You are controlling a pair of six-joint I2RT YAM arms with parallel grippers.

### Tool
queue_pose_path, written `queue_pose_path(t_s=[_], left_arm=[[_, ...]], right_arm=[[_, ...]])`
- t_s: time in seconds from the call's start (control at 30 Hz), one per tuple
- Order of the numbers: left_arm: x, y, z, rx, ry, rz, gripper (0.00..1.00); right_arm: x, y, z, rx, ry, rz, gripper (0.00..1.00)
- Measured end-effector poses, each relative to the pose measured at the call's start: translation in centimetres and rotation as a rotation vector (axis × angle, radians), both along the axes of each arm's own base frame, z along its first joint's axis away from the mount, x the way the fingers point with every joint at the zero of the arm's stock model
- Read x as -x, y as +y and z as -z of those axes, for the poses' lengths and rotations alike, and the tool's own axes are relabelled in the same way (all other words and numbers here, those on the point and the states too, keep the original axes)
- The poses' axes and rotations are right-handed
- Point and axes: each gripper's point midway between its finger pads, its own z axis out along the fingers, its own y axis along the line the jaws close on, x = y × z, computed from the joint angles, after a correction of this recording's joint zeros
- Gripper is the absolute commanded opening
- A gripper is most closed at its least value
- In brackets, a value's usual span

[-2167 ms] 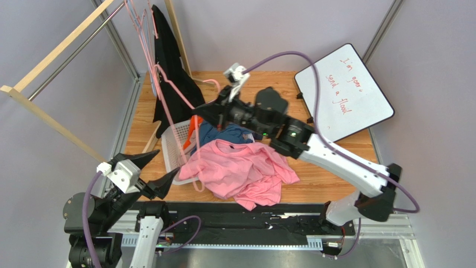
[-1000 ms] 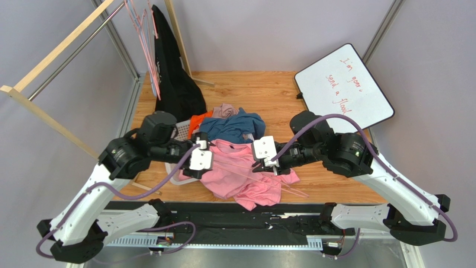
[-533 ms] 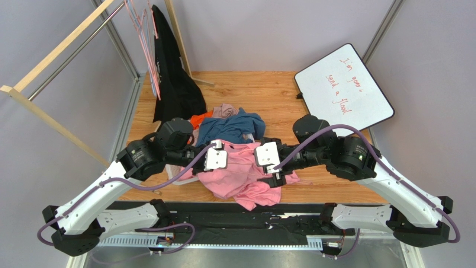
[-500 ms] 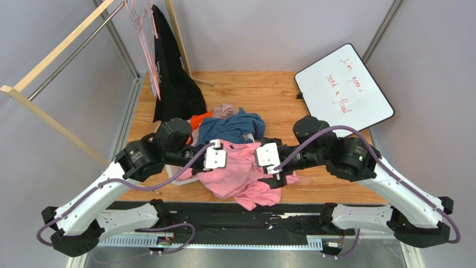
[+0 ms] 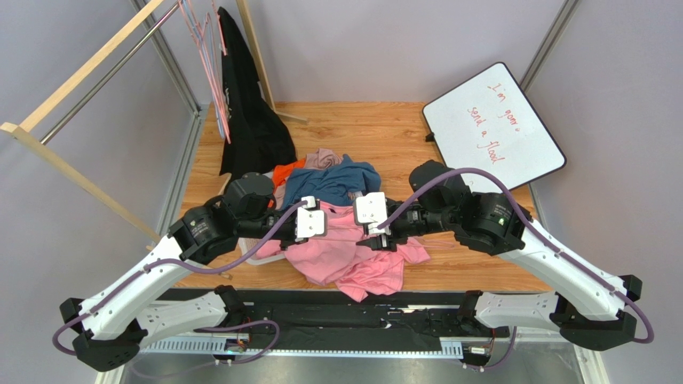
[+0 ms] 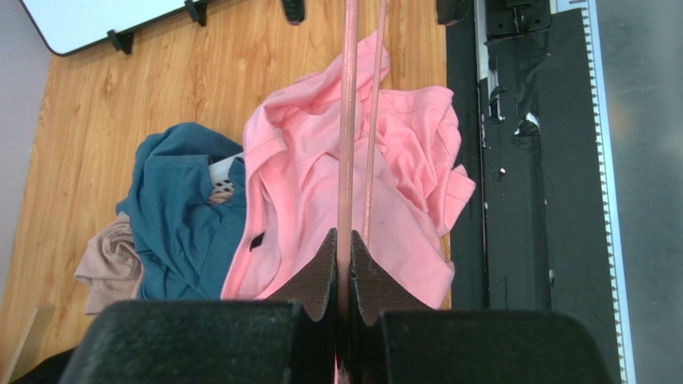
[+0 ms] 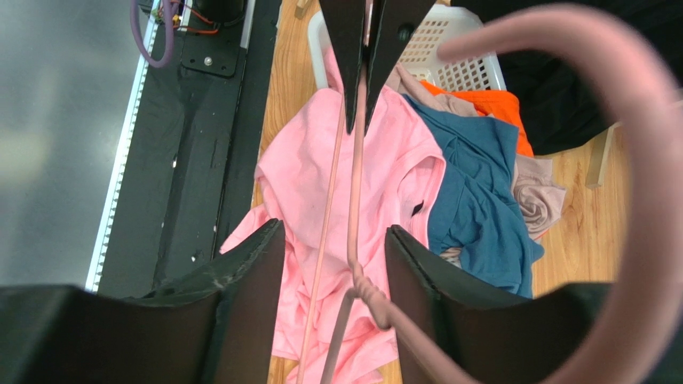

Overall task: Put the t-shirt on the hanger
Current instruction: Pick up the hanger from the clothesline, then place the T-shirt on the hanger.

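The light-pink t-shirt point(image 5: 345, 256) lies crumpled at the table's near edge, below both grippers. My left gripper point(image 5: 327, 226) is shut on one thin rod of the pink hanger point(image 6: 348, 120), which runs straight out from its fingertips point(image 6: 327, 264) above the shirt point(image 6: 305, 176). My right gripper point(image 7: 333, 230) faces it, open. The hanger's twisted neck point(image 7: 365, 288) sits between its fingers, touching neither. The curved hook point(image 7: 641, 160) looms blurred close to the right wrist camera. The left fingers point(image 7: 349, 48) show at the top of that view, pinching the rod.
A blue t-shirt point(image 5: 333, 182), orange cloth point(image 5: 284, 172) and beige cloth point(image 5: 325, 158) spill from a white basket point(image 7: 449, 56) behind the pink shirt. A black garment point(image 5: 248, 120) and spare pink hangers point(image 5: 210, 64) hang on the wooden rack point(image 5: 80, 72). A whiteboard point(image 5: 493, 128) lies back right.
The left gripper has moved in and shut on the hanger's rod. The right gripper has opened, let go of the hanger, and moved down and toward the table's near edge.
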Motion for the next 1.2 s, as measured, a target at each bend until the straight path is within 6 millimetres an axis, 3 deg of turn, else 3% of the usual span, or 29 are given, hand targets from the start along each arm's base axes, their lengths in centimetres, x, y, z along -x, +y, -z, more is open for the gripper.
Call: queue_pose_path(t_s=[0.07,0.1,0.13,0.23,0.37,0.53,0.63,0.97,1.2], left_arm=[[-0.2,-0.1,0.1,0.006,0.004,-0.014,0.00],[-0.2,-0.1,0.1,0.010,0.004,-0.020,0.00],[-0.2,0.0,0.0,0.015,0.006,-0.023,0.04],[-0.2,0.1,-0.3,0.027,0.011,-0.039,0.43],[-1.5,1.4,-0.1,0.025,0.037,-0.125,0.56],[-6.8,6.5,1.3,0.002,0.098,-0.422,0.59],[-8.0,7.9,3.2,-0.036,0.139,-0.509,0.57],[-12.5,7.4,11.9,-0.257,0.377,-0.660,0.55],[-14.4,6.7,14.6,-0.297,0.414,-0.681,0.55]], right_arm=[[-0.1,0.3,-0.2,-0.014,0.027,0.013,0.08],[-0.2,0.4,-0.3,-0.020,0.027,0.016,0.00],[-0.3,0.5,-0.3,-0.026,0.037,0.021,0.00],[-1.1,0.7,-0.7,-0.047,0.051,0.055,0.00],[-2.5,0.1,-0.8,-0.052,0.049,0.098,0.00],[-5.5,-2.9,-0.4,-0.033,0.029,0.215,0.00],[-6.2,-4.1,0.2,-0.004,0.033,0.250,0.00],[-9.5,-4.6,5.2,0.193,0.244,0.307,0.00],[-10.5,-5.0,7.1,0.255,0.309,0.316,0.00]])
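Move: The hanger's neck, just under the hook, sits between the right hand's open fingers, practically at the hand point, while the left hand still pinches the hanger's end. The pink t-shirt's collar lies below: from the left hand about 18 cm ahead, 1 cm to the right and 21 cm down; from the right hand about 19 cm ahead, 8 cm to the left and 24 cm down. The blue shirt is some 8 cm farther out than the collar and 2 cm to its right; the basket's middle is about 9 cm left of the collar and 2 cm nearer. The right fingers shut on the hanger's neck before the left fingers open to about half and let its end go; then the right hand carries the hanger forward some 10 cm, down and a little to the right, over the t-shirt, fingers dipping. The emptied left hand swings forward and left, then sinks, about 14 cm each forward and down, towards the near left side of the collar, turning some 40 degrees counter-clockwise with its fingers tipping downward, still open. ##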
